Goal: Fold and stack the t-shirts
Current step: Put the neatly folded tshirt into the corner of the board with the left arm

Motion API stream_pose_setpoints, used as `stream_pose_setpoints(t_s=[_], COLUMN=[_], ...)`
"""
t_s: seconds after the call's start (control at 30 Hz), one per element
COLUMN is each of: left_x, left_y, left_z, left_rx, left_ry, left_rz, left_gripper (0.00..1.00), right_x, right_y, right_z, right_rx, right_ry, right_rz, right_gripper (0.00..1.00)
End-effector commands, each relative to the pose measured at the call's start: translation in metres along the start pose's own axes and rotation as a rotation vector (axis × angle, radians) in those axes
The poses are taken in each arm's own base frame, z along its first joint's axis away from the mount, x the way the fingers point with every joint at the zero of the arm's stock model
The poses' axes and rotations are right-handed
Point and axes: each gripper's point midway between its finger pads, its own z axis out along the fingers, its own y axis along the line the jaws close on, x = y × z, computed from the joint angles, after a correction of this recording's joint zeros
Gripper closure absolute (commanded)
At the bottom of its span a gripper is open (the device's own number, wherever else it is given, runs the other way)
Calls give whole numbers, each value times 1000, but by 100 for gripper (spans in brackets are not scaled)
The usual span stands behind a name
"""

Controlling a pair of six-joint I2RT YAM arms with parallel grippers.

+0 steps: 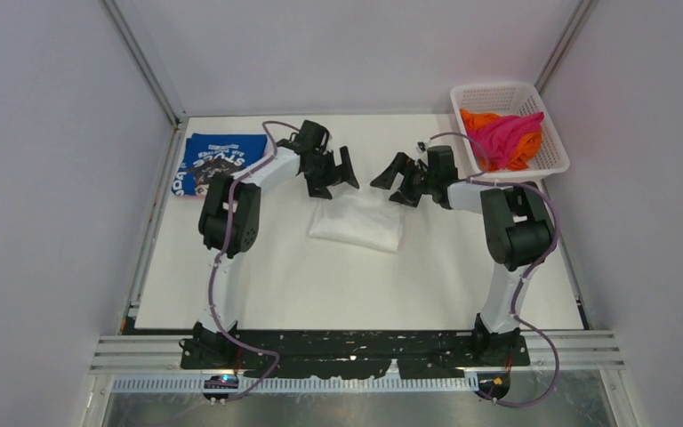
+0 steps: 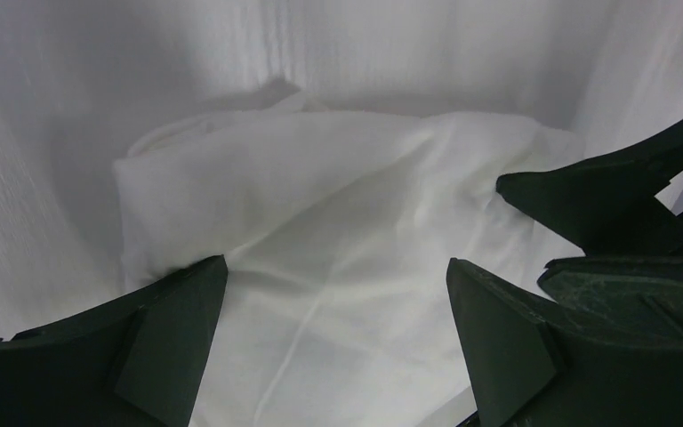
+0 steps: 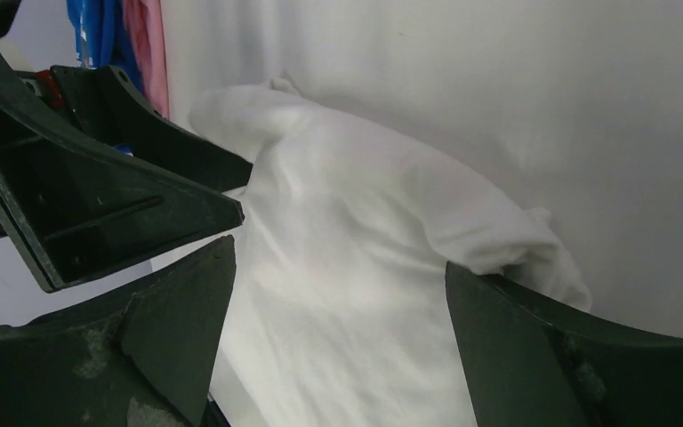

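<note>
A white t-shirt (image 1: 357,222) lies folded in the middle of the table; it fills the left wrist view (image 2: 320,231) and the right wrist view (image 3: 356,267). My left gripper (image 1: 334,174) is open just above its far left edge. My right gripper (image 1: 397,182) is open just above its far right edge. The two grippers face each other, both empty. A folded blue t-shirt with white lettering (image 1: 216,161) lies at the far left; a pink cloth edge (image 3: 147,44) shows beside it. Magenta (image 1: 509,134) and orange (image 1: 478,120) shirts lie in the basket.
A white plastic mesh basket (image 1: 553,151) stands at the far right corner. White walls enclose the table on three sides. The arm bases sit on a black rail (image 1: 356,351) at the near edge.
</note>
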Motion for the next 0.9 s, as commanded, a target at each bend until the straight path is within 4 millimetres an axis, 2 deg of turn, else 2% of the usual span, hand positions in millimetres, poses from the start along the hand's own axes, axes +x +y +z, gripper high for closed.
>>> stream_pose_setpoints(t_s=[0.0, 0.03, 0.07, 0.1, 0.13, 0.17, 0.2, 0.23, 0.27, 0.3, 0.33, 0.37, 0.43, 0.53, 0.6, 0.63, 0.67, 0.7, 0.73, 0.77, 0.87], left_x=[39, 51, 61, 72, 84, 94, 107, 123, 132, 140, 145, 148, 148, 133, 122, 120, 120, 120, 122, 125, 139], left_y=[2, 8, 10, 15, 19, 22, 27, 35, 36, 36, 37, 35, 30, 21, 17, 14, 14, 14, 14, 17, 30], left_z=[2, 1, -4, -7, -12, -15, -21, -25, -32, -39, -45, -52, -65, -81, -91, -96, -99, -103, -106, -106, -101], left_rx=[-10, -29, -43, -60, -73, -85, -104, -127, -131, -137, -150, -160, -162, -165, -177, -178, -180, -178, -169, -165, -189], left_ry=[85, 103, 108, 118, 126, 131, 137, 160, 159, 152, 141, 124, 78, -7, -43, -53, -58, -69, -80, -81, -45], left_rz=[-49, -51, -50, -50, -43, -35, -30, -30, -21, -8, 6, 21, 50, 89, 106, 113, 115, 112, 112, 106, 87], left_gripper=[0, 0, 0, 0, 0, 0, 0, 0, 0, 0, 0, 0, 0, 0, 0, 0, 0, 0, 0, 0, 0], right_x=[5, 18, 23, 40, 45, 63, 66, 86, 88, 106, 107, 120, 120, 96, 78, 66, 62, 48, 49, 41, 40], right_y=[-15, -25, -26, -35, -32, -40, -35, -42, -38, -43, -38, -41, -35, -23, -9, 5, 10, 27, 29, 39, 42], right_z=[1, -1, -5, -8, -13, -18, -24, -29, -36, -42, -48, -54, -63, -75, -83, -89, -94, -104, -110, -123, -150], right_rx=[29, 52, 55, 73, 68, 84, 79, 96, 93, 112, 106, 118, 117, 149, 157, 143, 145, 121, 130, 123, 154], right_ry=[-14, 11, 15, 40, 40, 66, 61, 91, 84, 114, 101, 122, 101, 24, -21, -57, -68, -122, -124, -174, -246], right_rz=[7, 17, 18, 33, 30, 40, 29, 33, 21, 24, 9, 7, -26, -95, -143, -167, -175, -207, -209, -228, -246], right_gripper=[5, 4, 5, 5, 5, 5, 5, 5, 4, 5, 4, 5, 5, 5, 4, 5, 5, 5, 5, 4, 4])
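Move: The folded white t-shirt lies just under both open grippers, 2 to 3 cm below them: its middle is about 8 cm back and 4 cm right of the left hand, and about 8 cm back and 6 cm left of the right hand. The stack with the blue t-shirt is some 31 cm left of the left hand and 6 cm farther out. The laundry basket stands about 32 cm right of the right hand and 16 cm farther out. Lower both wide-open grippers about 2 cm onto the far part of the folded white t-shirt, and drag it back across the board towards the bases, the left hand some 17 cm and the right about 12. Then lift both clear, the right higher, spreading them a few centimetres apart; keep the fingers open. ##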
